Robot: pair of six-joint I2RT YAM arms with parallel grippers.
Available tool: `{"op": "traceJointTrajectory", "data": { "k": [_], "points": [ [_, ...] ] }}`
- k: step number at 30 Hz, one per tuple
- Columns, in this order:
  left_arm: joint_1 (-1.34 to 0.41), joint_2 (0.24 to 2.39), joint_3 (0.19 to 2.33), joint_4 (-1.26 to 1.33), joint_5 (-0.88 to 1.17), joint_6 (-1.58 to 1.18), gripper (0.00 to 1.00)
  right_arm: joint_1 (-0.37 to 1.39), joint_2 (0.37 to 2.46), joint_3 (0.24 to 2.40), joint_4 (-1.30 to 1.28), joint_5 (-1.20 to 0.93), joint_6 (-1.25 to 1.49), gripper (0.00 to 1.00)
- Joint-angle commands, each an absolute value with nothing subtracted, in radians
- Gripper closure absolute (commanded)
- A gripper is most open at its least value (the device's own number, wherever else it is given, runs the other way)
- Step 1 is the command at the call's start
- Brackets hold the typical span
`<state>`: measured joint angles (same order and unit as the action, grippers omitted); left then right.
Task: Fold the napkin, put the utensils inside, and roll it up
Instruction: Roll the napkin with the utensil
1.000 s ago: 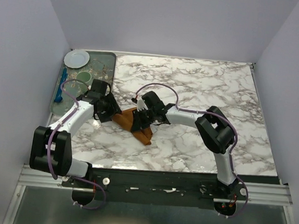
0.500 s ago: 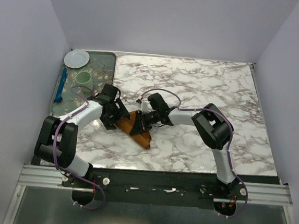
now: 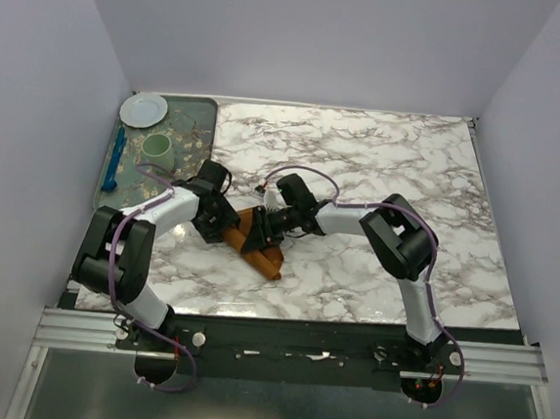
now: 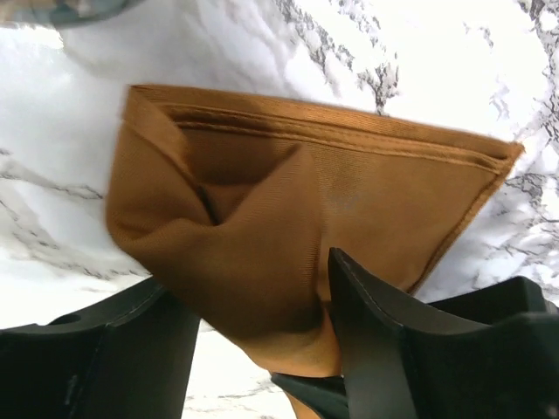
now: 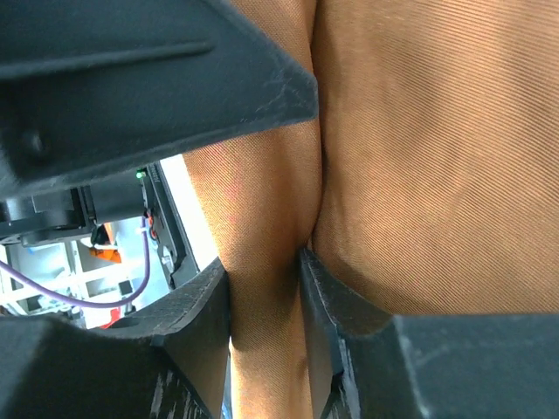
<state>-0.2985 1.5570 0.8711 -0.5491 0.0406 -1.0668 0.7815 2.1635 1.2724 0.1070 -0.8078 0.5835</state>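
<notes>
The rust-orange napkin (image 3: 265, 250) lies bunched and partly folded on the marble table, left of centre. My left gripper (image 3: 219, 216) is at its left end. In the left wrist view a thick bulge of napkin (image 4: 288, 183) fills the gap of the left gripper (image 4: 253, 272) and touches both fingers. My right gripper (image 3: 265, 225) reaches in from the right. In the right wrist view a fold of napkin (image 5: 437, 131) lies loose between the pads of the right gripper (image 5: 262, 262). No utensils can be seen in the napkin.
A dark tray (image 3: 197, 124) stands at the table's back left with a white plate (image 3: 144, 109), a pale green cup (image 3: 156, 146) and a blue utensil (image 3: 116, 159). Both arms meet over the napkin, their wrists close together.
My left arm has lowered its gripper at the napkin's left end. The right gripper has stayed on the cloth in about the same place.
</notes>
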Motion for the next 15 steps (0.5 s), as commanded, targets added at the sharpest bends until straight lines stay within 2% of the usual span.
{"op": "traceJointTrajectory", "data": {
  "k": [1,5,10,15],
  "points": [
    [-0.304,1.589,0.870,-0.532,-0.064,-1.075,0.37,0.779,2.152,1.241,0.020,-0.678,0.516,0.56],
    [-0.305,1.598,0.870,-0.525,-0.055,-1.069,0.51,0.794,2.108,1.272,-0.092,-0.586,0.425,0.52],
    [-0.305,1.594,0.874,-0.526,-0.048,-1.057,0.58,0.850,1.973,1.308,-0.279,-0.366,0.259,0.41],
    [-0.305,1.595,0.877,-0.538,-0.026,-1.043,0.63,0.956,1.887,1.286,-0.316,-0.017,0.183,0.35]
  ]
}}
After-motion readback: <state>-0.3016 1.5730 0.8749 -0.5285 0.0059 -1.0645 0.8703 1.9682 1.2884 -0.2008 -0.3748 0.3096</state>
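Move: The napkin's rolled far-left end already stands between the left gripper's open fingers, about level with them and perhaps 1 cm lower; the roll's other end lies some 12 cm right and 8 cm back. The green cup is roughly 17 cm ahead and 16 cm left. From the right hand, whose fingers still straddle the roll's middle, that far-left end is about 5 cm left and 4 cm ahead, the other end some 8 cm right and 4 cm back. Hold the left gripper almost in place over the roll's far-left end and close its fingers from well open to under half, pinching the cloth. Meanwhile open the right fingers and draw that hand off the roll's middle, about 2.5 cm right and 1.5 cm up with a slight forward drift, rolling it and tipping its fingers farther down, some 25 degrees in all. ##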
